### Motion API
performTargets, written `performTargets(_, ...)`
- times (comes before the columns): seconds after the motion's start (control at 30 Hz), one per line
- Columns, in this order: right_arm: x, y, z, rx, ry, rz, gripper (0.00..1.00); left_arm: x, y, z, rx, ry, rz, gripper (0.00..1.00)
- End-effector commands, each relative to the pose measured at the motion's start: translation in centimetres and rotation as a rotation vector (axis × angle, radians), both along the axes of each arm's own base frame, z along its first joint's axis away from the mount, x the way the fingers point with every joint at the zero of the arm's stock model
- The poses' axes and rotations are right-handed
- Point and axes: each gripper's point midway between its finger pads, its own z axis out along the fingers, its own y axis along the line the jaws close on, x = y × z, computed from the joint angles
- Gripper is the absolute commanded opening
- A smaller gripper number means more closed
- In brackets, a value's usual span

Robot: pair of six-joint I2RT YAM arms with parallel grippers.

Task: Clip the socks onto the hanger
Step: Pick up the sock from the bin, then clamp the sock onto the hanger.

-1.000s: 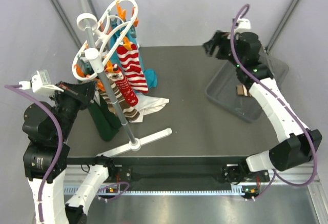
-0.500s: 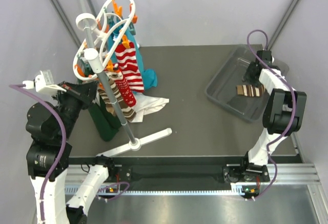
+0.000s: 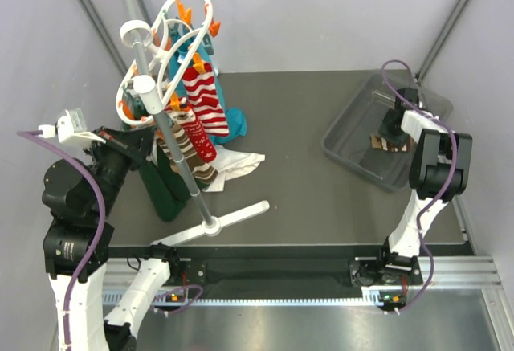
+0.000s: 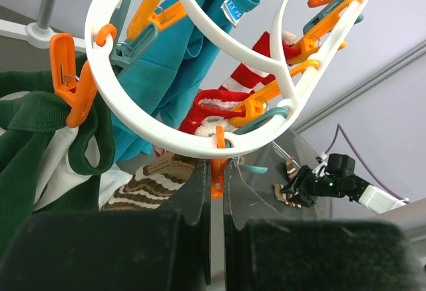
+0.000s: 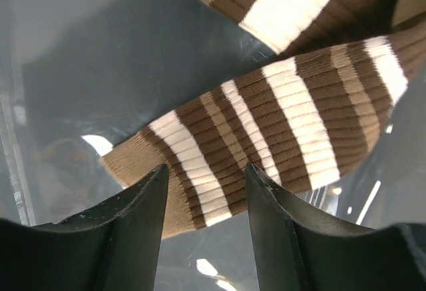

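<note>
The white ring hanger [image 3: 169, 46] with orange clips tops a grey pole [image 3: 178, 162] at the left. Red-and-white socks [image 3: 205, 106] and a brown-and-cream sock [image 3: 183, 158] hang from it. My left gripper [image 3: 144, 144] reaches up under the hanger ring [image 4: 166, 138]. It [image 4: 214, 178] is shut on an orange clip [image 4: 216, 171] at the ring's lower edge. Another brown-and-cream striped sock [image 3: 384, 140] lies in the clear bin [image 3: 353, 146]. My right gripper [image 3: 393, 126] points down into the bin. Its [image 5: 206, 178] jaws stand open astride the cuff end of that sock [image 5: 266, 138].
A dark green garment [image 3: 165, 190], a teal garment [image 3: 234, 120] and a white cloth [image 3: 237, 162] hang or lie around the pole. The pole's white foot [image 3: 237, 216] stretches toward the table's middle. The bin sits at the table's right edge.
My right arm has swung from above the bin's far corner down into the bin, and its jaws have narrowed around the striped sock. The left arm has held still.
</note>
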Motion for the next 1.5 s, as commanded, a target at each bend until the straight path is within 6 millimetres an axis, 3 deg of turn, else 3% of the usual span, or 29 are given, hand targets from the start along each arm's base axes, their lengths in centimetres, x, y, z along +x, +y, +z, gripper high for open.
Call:
performTargets(0.0,0.3,-0.5,-1.2,0.014,0.008,-0.007,0.5,-0.1,-0.2,0.7,0.004,-0.03,-0.013,0.0)
performTargets(0.13,0.2,-0.2,-2.2,0.031,0.028,0.003,0.46,-0.2,-0.2,0.6,0.003,-0.028,-0.013,0.0)
performTargets(0.27,0.4,0.1,-1.8,0.044,0.012,0.014,0.18,-0.3,-0.3,0.7,-0.002,-0.029,-0.017,0.0)
performTargets(0.37,0.7,0.2,-0.7,0.048,-0.015,0.018,0.03,-0.3,-0.2,0.6,0.0,-0.026,-0.015,0.0)
performTargets(0.43,0.6,0.3,-0.2,0.048,-0.028,0.018,0.0,-0.4,-0.2,0.6,-0.002,-0.029,-0.015,0.0)
performTargets(0.53,0.9,0.8,2.2,0.065,-0.107,0.016,0.0,-0.4,-0.2,0.4,-0.001,-0.023,-0.012,0.0)
performTargets(0.57,1.2,1.3,4.4,0.073,-0.168,0.026,0.0,-0.5,-0.2,0.5,-0.002,-0.026,-0.012,0.0)
performTargets(0.63,1.4,2.9,6.2,0.144,-0.255,0.048,0.0,-0.4,-0.2,0.5,-0.002,-0.026,-0.012,0.0)
performTargets(0.67,1.4,3.6,8.7,0.156,-0.322,0.06,0.0,-0.4,-0.2,0.6,-0.003,-0.027,-0.012,0.0)
performTargets(0.73,1.1,4.8,10.7,0.191,-0.383,0.071,0.0,-0.4,-0.2,0.7,-0.002,-0.027,-0.013,0.0)
performTargets(0.77,0.8,5.6,13.2,0.194,-0.444,0.088,0.0,-0.5,-0.2,0.8,-0.002,-0.03,-0.013,0.0)
performTargets(0.93,-1.0,7.4,19.1,0.231,-0.599,0.13,0.0,-0.4,-0.3,0.7,-0.006,-0.026,-0.017,0.0)
performTargets(1.0,-2.5,8.4,22.9,0.248,-0.684,0.166,0.0,-0.5,-0.4,0.8,-0.009,-0.029,-0.024,0.0)
performTargets(1.03,-2.6,9.0,22.8,0.275,-0.687,0.18,0.0,-0.3,-0.4,0.7,-0.01,-0.024,-0.024,0.0)
performTargets(1.07,-3.3,10.6,24.7,0.3,-0.736,0.228,0.0,-0.4,-0.4,0.8,-0.015,-0.026,-0.025,0.0)
performTargets(1.1,-3.9,12.0,25.3,0.337,-0.749,0.259,0.0,-0.4,-0.5,0.8,-0.017,-0.028,-0.028,0.0)
performTargets(1.2,-6.6,18.7,28.6,0.409,-0.856,0.428,0.0,-0.2,-0.8,0.9,-0.035,-0.03,-0.039,0.0)
performTargets(1.23,-8.7,22.2,30.1,0.454,-0.897,0.523,0.0,-0.1,-0.9,0.9,-0.042,-0.026,-0.047,0.0)
performTargets(1.3,-10.5,25.6,31.4,0.509,-0.958,0.594,0.0,-0.2,-1.2,1.1,-0.058,-0.03,-0.06,0.0)
performTargets(1.33,-12.7,28.8,31.8,0.57,-0.957,0.68,0.0,-0.2,-1.2,1.1,-0.062,-0.028,-0.063,0.0)
performTargets(1.37,-13.6,30.4,32.6,0.608,-0.982,0.72,0.0,-0.3,-1.3,1.1,-0.068,-0.028,-0.065,0.0)
performTargets(1.4,-14.4,31.8,32.8,0.646,-0.979,0.747,0.0,-0.4,-1.3,1.1,-0.071,-0.027,-0.068,0.0)
performTargets(1.43,-16.1,34.6,32.8,0.694,-0.953,0.814,0.0,-0.4,-1.3,1.2,-0.076,-0.03,-0.067,0.0)
performTargets(1.47,-16.8,35.8,33.0,0.718,-0.945,0.837,0.0,-0.5,-1.4,1.3,-0.079,-0.032,-0.07,0.0)
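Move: The last brown striped sock lies folded in a V on the bin floor, its middle about 3 cm ahead of the right hand, 4 cm to its right and 1 cm below; the open fingers straddle the nearer strip, left of the bend. The bin's middle is some 3 cm ahead, level sideways. Out on the table, the teal cloth lies about 52 cm left and 5 cm ahead, the white cloth about 52 cm left and 9 cm back. From the left hand the sock is roughly 27 cm ahead, 68 cm right and 43 cm below. The right hand settles barely a centimetre onto the sock and shuts its half-open fingers, pinching the nearer strip, then lifts almost straight up out of the bin, easing a little left. With the fingers kept shut it rises to nearly 30 cm above the start and, late and fast, swings about 30 cm left and some 15 cm back towards the hanger, the wrist tipping the fingers up from steeply down and turning them counter-clockwise to point left. ##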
